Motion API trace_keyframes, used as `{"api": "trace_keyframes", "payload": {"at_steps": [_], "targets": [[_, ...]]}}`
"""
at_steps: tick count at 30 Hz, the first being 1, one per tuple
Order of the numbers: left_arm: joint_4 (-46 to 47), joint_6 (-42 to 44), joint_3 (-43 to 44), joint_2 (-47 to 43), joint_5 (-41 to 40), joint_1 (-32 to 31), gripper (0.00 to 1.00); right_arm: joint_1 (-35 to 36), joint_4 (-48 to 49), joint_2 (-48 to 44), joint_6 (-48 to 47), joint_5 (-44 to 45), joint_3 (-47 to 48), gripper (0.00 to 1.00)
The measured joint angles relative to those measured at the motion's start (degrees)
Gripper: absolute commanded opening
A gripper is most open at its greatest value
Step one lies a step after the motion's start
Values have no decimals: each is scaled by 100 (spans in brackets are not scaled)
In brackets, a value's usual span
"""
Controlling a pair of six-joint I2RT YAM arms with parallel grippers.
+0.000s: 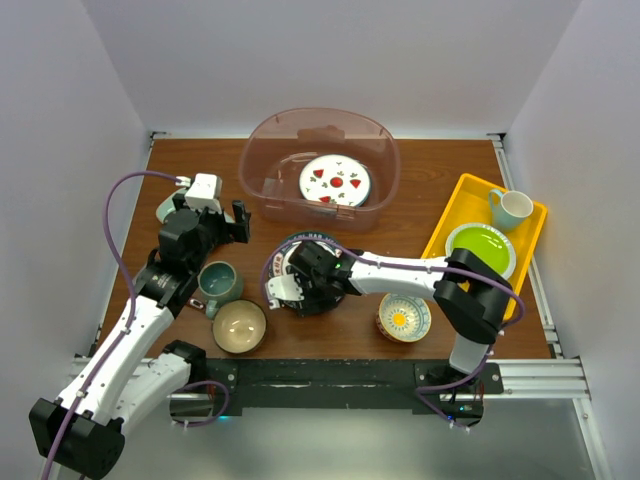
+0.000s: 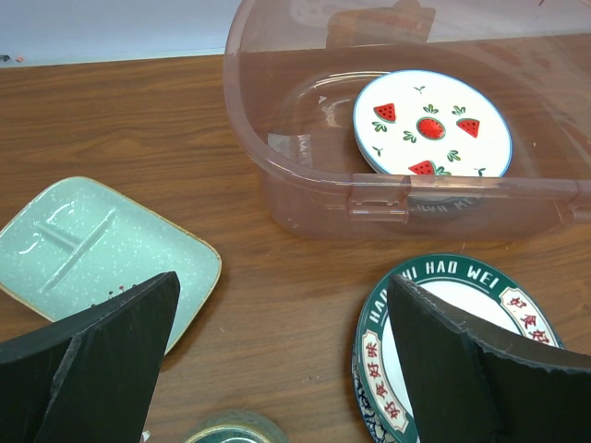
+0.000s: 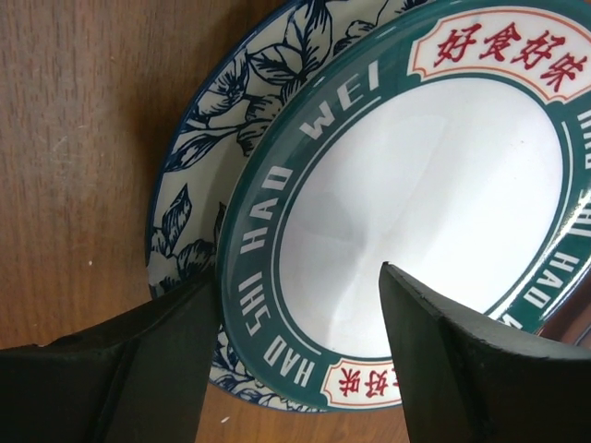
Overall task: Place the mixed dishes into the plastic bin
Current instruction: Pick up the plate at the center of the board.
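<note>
The plastic bin (image 1: 262, 160) stands at the back centre with a white plate with red fruit marks (image 1: 335, 182) lying inside it. A green-rimmed plate (image 3: 425, 185) rests on a blue-patterned plate (image 3: 199, 175) in mid-table. My right gripper (image 3: 295, 277) is open astride the green plate's near rim, one finger outside and one over the white centre. The left gripper (image 2: 283, 277) hangs open over bare wood between the mint square dish (image 2: 83, 245) and the green-rimmed plate (image 2: 462, 305). A teal mug (image 1: 218, 283), tan bowl (image 1: 239, 326) and patterned bowl (image 1: 403, 318) sit near the front.
A yellow tray (image 1: 462, 200) at the right holds a lime-green plate (image 1: 481, 250) and a pale mug (image 1: 510, 208). The bin's clasp (image 2: 380, 196) faces the left gripper. White walls close in the table on three sides.
</note>
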Motion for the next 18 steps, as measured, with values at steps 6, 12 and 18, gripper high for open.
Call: {"api": "trace_keyframes", "payload": {"at_steps": [6,12,18], "targets": [[0,0,0,0,-2,0,100,0,98,46,-15,-9,-68,38],[0,0,0,-7,-2,0,100,22,76,50,-66,-22,-118,16],[-2,0,0,-11,-2,0,100,44,114,-116,-131,39,-118,2]]}}
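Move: The right hand is already low at the near rim of the green-rimmed plate, open fingers astride it; the plate's middle lies about 6 cm ahead, 3 cm left and 1 cm below. The blue-flowered plate lies under it, centred some 4 cm ahead and 4 cm left. The patterned bowl is about 20 cm right and 5 cm back, the bin roughly 27 cm straight ahead. From the idle left hand the green-rimmed plate is some 16 cm right, 4 cm back and 21 cm below. The right hand stays almost in place at the near rim, fingers still pointing steeply down, and sinks about 1 cm while they close from some three quarters open to nearly shut, one outside the rim and the other over the plate's face. With the green-rimmed plate's rim pinched between the pads, the hand then turns upward by roughly 1 cm, ending about as high as it began, with hardly any turn of the wrist. ##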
